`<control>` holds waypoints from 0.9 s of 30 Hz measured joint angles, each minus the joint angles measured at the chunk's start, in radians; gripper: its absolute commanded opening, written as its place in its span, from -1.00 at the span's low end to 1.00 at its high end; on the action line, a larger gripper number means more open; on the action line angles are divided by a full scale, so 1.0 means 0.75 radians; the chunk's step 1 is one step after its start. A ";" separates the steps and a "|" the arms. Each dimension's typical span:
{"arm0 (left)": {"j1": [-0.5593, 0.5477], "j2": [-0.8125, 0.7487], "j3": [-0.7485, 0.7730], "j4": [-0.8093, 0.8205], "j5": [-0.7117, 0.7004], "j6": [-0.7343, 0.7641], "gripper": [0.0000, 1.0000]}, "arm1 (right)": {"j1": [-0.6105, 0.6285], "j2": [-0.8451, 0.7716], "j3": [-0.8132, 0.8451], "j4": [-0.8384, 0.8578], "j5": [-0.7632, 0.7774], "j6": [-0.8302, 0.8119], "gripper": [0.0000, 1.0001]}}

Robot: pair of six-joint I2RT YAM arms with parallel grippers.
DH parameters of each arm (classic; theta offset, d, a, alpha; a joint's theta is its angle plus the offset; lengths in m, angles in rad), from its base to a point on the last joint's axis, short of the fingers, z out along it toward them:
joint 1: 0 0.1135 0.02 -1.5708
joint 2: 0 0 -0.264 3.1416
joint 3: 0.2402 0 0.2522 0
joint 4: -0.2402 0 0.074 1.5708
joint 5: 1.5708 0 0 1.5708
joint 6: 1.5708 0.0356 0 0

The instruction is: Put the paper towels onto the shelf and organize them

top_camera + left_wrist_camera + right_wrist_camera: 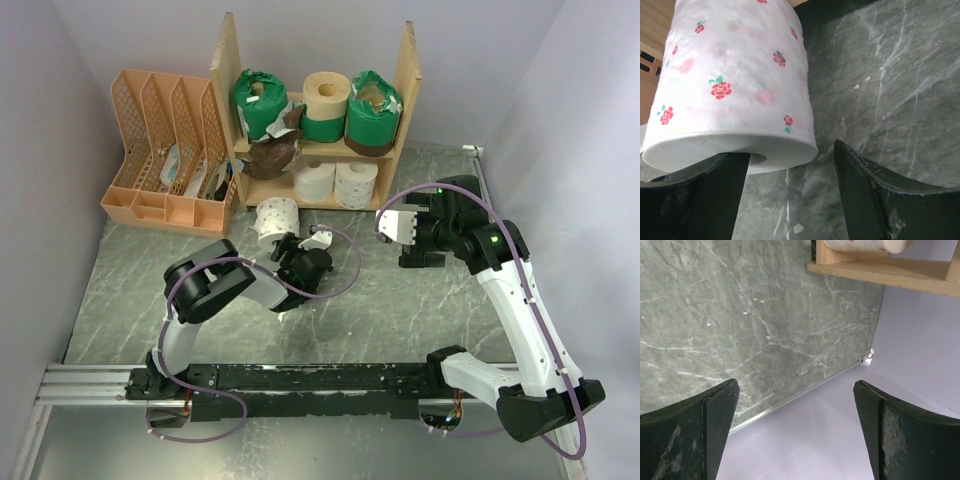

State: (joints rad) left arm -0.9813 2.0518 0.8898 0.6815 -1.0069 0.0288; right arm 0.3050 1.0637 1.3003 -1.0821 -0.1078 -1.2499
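Observation:
The wooden shelf (316,148) stands at the back. Its upper board holds green-wrapped paper towels (258,103), a cream roll (325,93) and another green one (372,110); a brown-wrapped roll (272,152) hangs below them. Two white rolls (335,182) sit on the lower board. A white rose-printed roll (276,218) (735,85) lies on its side on the table in front of the shelf. My left gripper (289,246) (790,160) is open right beside it, the roll's end against the left finger (695,195). My right gripper (398,226) (796,390) is open and empty, right of the shelf's front.
An orange lattice file rack (165,150) stands left of the shelf. Lilac walls close in the table on three sides. In the right wrist view the shelf's lower board (880,270) shows at the top. A black rail (300,378) runs along the near edge.

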 measured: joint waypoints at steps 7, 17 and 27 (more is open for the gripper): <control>0.005 0.009 0.011 -0.018 -0.019 0.016 0.25 | 0.001 -0.004 -0.001 0.000 0.008 -0.001 1.00; 0.008 -0.001 0.014 -0.037 -0.021 0.042 -0.07 | 0.001 -0.009 -0.001 0.001 0.014 0.001 1.00; 0.027 -0.053 -0.002 -0.100 0.053 0.036 -0.61 | 0.000 -0.019 -0.001 0.002 0.014 0.001 1.00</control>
State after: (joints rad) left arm -0.9607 2.0117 0.8886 0.6067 -0.9668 0.0555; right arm 0.3050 1.0492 1.2995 -1.0809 -0.0971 -1.2495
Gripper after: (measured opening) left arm 0.496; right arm 0.999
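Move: The paper towel roll lies on its side just in front of the left gripper, its middle about 6 cm ahead, 4 cm to the left and roughly level, with the left fingertip at its core hole and the right one outside its rim. On the lower shelf a white roll stands about 15 cm ahead and 6 cm right of the gripper, and a flowered roll 14 cm ahead and 17 cm right. From the right gripper, the lying roll is some 14 cm ahead, 33 cm left and 23 cm below. Hold the left gripper almost in place at the roll's near end, easing it less than 1 cm to the left, and close the fingers from wide to about half open. Let the left finger stay in the core hole and bring the right finger in against the outer rim, pinching the roll's right-hand wall between them. ##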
